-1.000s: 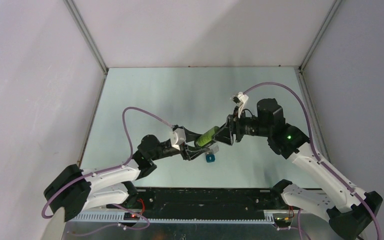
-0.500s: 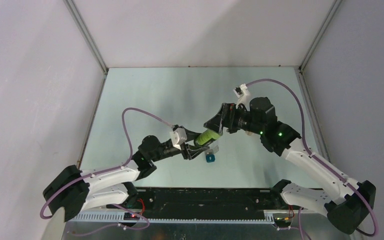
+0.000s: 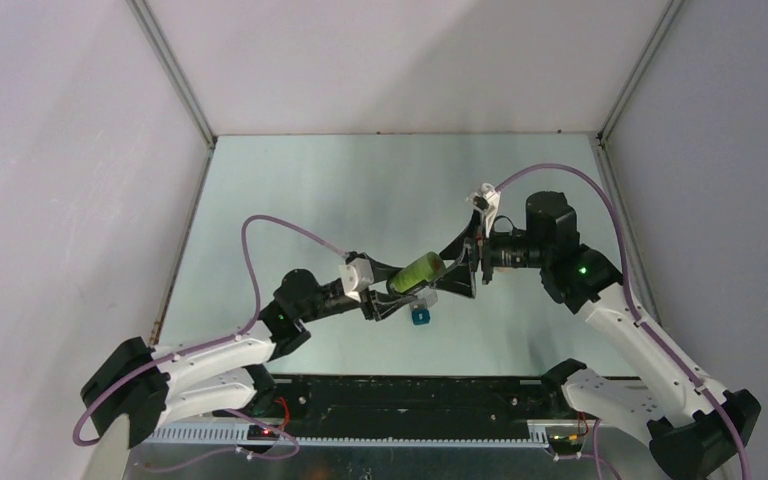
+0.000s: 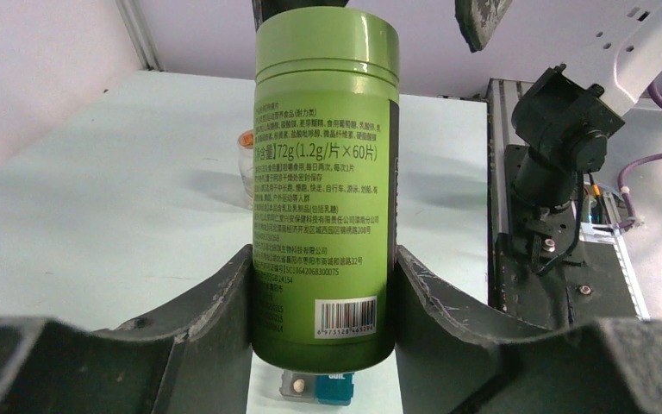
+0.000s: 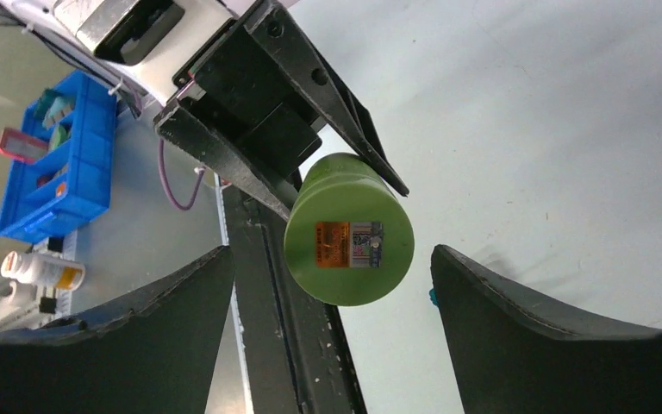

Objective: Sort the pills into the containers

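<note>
A green pill bottle [image 3: 420, 271] with printed text and a barcode is held off the table, my left gripper [image 3: 402, 291] shut on its lower body [image 4: 326, 172]. My right gripper [image 3: 450, 272] stands open at the bottle's cap end, its fingers on either side of the cap [image 5: 349, 241] without touching it. Below the bottle, a small grey and teal pill box [image 4: 319, 385] lies on the table [image 3: 310, 200]. One pale pill [image 4: 292, 385] sits in its grey part.
A small clear cup [image 4: 246, 164] with something orange in it stands on the table behind the bottle. A black rail [image 3: 410, 395] runs along the near edge. Off the table are a blue bin [image 5: 52, 164] and a white bottle [image 5: 43, 272].
My right gripper's jaws have spread wider and its wrist has swung up-left and back beside the cap. The left gripper and bottle have stayed put.
</note>
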Controlling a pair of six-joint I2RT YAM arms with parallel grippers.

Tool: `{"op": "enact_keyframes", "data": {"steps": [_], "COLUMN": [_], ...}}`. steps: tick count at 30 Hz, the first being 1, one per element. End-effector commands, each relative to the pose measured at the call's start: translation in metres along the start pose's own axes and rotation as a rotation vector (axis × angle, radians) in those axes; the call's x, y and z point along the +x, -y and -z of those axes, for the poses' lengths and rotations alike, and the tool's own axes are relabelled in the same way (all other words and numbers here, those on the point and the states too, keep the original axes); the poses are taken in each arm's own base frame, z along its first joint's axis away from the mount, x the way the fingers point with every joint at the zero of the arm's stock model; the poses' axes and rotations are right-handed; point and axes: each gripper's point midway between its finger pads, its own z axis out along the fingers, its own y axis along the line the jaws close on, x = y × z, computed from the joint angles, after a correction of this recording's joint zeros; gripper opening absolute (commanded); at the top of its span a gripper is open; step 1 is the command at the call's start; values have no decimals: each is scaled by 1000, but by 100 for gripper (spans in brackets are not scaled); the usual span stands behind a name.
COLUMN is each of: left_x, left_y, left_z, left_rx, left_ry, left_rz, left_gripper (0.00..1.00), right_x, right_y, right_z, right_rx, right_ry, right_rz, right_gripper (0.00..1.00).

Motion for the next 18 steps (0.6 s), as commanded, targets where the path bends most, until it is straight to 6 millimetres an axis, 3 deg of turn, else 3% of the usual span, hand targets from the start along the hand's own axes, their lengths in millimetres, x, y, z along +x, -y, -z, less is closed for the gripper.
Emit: {"op": "enact_keyframes", "data": {"steps": [1,7,14,18], "left_x": [-36,-37,-38,-38], "left_y": [3,10,12,7], "left_z": [-7,-7,-9,-9], "left_rx": [42,78,96,68], "left_ry": [87,94,96,94], "left_rz": [-71,-70,-70,-75], "left_gripper": [0,0,0,0], "right_x": [-3,-15,-21,-17], "right_y": [-8,5,17,24], "right_z": [2,-2,-12,-24], "right_rx": [-58,9,49,94], "right_ry": [5,45,66,60], "right_rz": [123,79,-34,-92], "right_gripper": [86,71,37,30]}}
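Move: The green bottle's lid, between the right hand's open fingers, sits about 2 cm ahead and 1 cm left of that hand's point, level with it. The left hand grips the bottle's lower part, with the lid roughly 3 cm ahead, 5 cm right and 5 cm above that hand. The pill box lies some 24 cm below the right hand, 2 cm to its left and level with it in reach; the clear jar stands about 8 cm ahead, 14 cm right and 22 cm below it. The right fingers shut around the green lid and pinch it firmly, the hand edging about 1.5 cm forward and left onto it as they close. Once they grip, its wrist starts a small roll, some 5 degrees, the finger side nearer the base rising and the far one dipping. The left hand keeps its hold on the bottle. ##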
